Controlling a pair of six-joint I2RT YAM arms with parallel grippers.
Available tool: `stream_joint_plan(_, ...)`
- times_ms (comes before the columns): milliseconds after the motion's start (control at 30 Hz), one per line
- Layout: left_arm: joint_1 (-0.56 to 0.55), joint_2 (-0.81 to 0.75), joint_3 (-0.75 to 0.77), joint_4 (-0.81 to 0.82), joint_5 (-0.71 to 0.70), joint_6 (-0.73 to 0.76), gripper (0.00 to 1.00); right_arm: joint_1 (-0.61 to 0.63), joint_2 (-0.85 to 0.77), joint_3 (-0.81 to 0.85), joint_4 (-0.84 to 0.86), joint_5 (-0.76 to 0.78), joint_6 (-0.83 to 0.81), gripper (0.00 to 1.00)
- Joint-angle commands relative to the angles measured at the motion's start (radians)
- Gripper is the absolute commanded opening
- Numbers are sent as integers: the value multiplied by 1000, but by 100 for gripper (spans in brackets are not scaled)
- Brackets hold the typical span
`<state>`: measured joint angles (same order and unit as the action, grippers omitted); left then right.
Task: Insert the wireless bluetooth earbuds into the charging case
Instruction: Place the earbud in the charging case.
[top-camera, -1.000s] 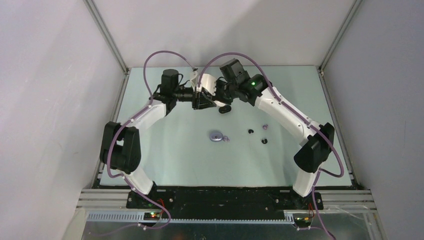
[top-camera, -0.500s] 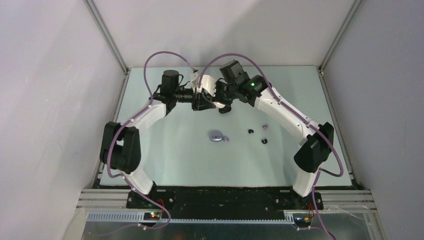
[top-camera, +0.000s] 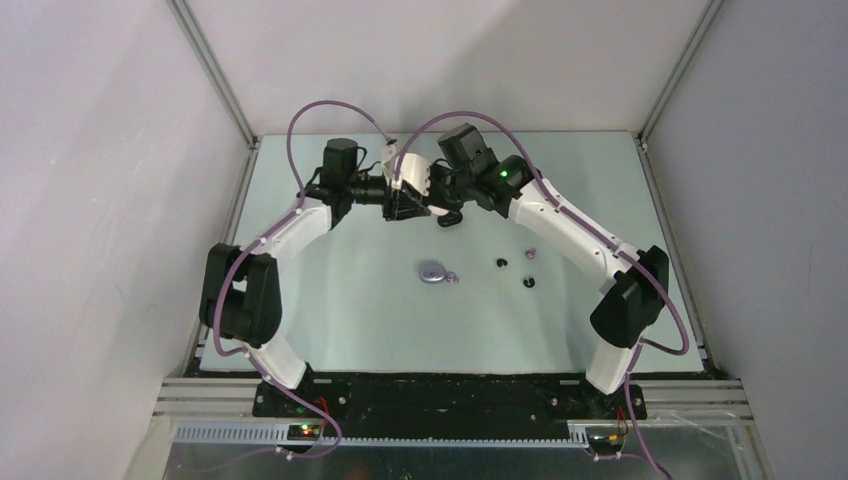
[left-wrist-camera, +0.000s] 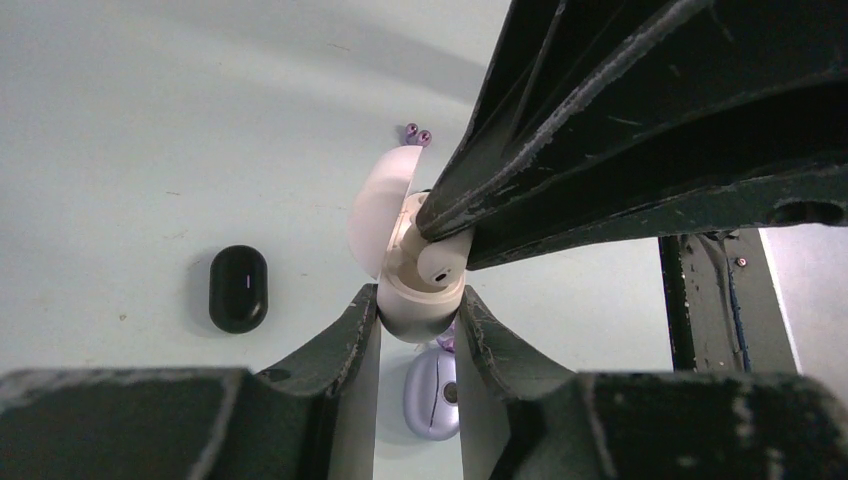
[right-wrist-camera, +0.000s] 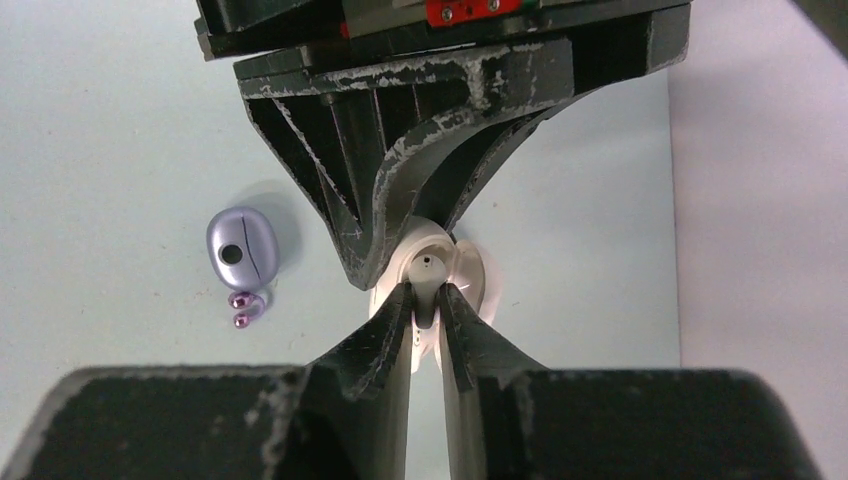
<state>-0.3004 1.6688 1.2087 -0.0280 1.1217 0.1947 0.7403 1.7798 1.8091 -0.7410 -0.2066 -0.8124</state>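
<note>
My left gripper (left-wrist-camera: 420, 300) is shut on a white charging case (left-wrist-camera: 420, 320), held off the table with its lid (left-wrist-camera: 378, 205) swung open. My right gripper (right-wrist-camera: 427, 296) meets it from the opposite side. Its pads pinch the stem of a white earbud (right-wrist-camera: 427, 268), and the earbud's head (left-wrist-camera: 438, 265) sits at the case's mouth. In the top view both grippers meet at the far middle of the table, left gripper (top-camera: 405, 203) and right gripper (top-camera: 440, 203).
A shut black case (top-camera: 449, 218) lies just below the grippers. A lavender case (top-camera: 432, 272) lies mid-table with a lavender bud (top-camera: 452, 278) beside it. Another lavender bud (top-camera: 530, 253) and two black buds (top-camera: 502, 263) (top-camera: 530, 282) lie to the right. White walls enclose the table.
The right wrist has dipped slightly. The left arm and the loose things on the table have not moved.
</note>
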Motion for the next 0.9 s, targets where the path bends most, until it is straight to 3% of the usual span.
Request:
stream_joint_plan(0, -11, -27, 55, 34, 74, 25, 0, 0, -42, -16, 68, 11, 1, 22)
stream_joint_plan(267, -10, -19, 57, 34, 78, 15, 0, -3, -75, -22, 66, -17, -4, 29)
stream_joint_plan(800, 1, -18, 31, 90, 116, 5, 0, -105, -215, -47, 34, -276, 97, 49)
stream_joint_plan(867, 2, -29, 19, 91, 124, 39, 0, -145, -242, -75, 61, -321, 143, 57)
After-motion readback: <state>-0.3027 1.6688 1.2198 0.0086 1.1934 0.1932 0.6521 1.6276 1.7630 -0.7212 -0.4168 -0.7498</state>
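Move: The right fingers, already slightly parted, are around the earbud in the open charging case, whose middle lies some 3 cm below that hand and about 1 cm ahead, 1 cm left. From the right hand, the black oval on the table is roughly 11 cm ahead, 5 cm right and 24 cm below; the purple device is 3 cm back, straight below. The left hand's grip has the case's middle about 2 cm to its right, 1 cm above and level fore and aft. Opening steadily, the right fingers first ease up about 1 cm, then come free of the earbud and draw away from the case faster, up some 5.5 cm in all and about 2 cm back and to the right, the fingertips tipping up roughly 10 degrees. The left hand keeps its pinch on the case and drifts up about a centimetre. ##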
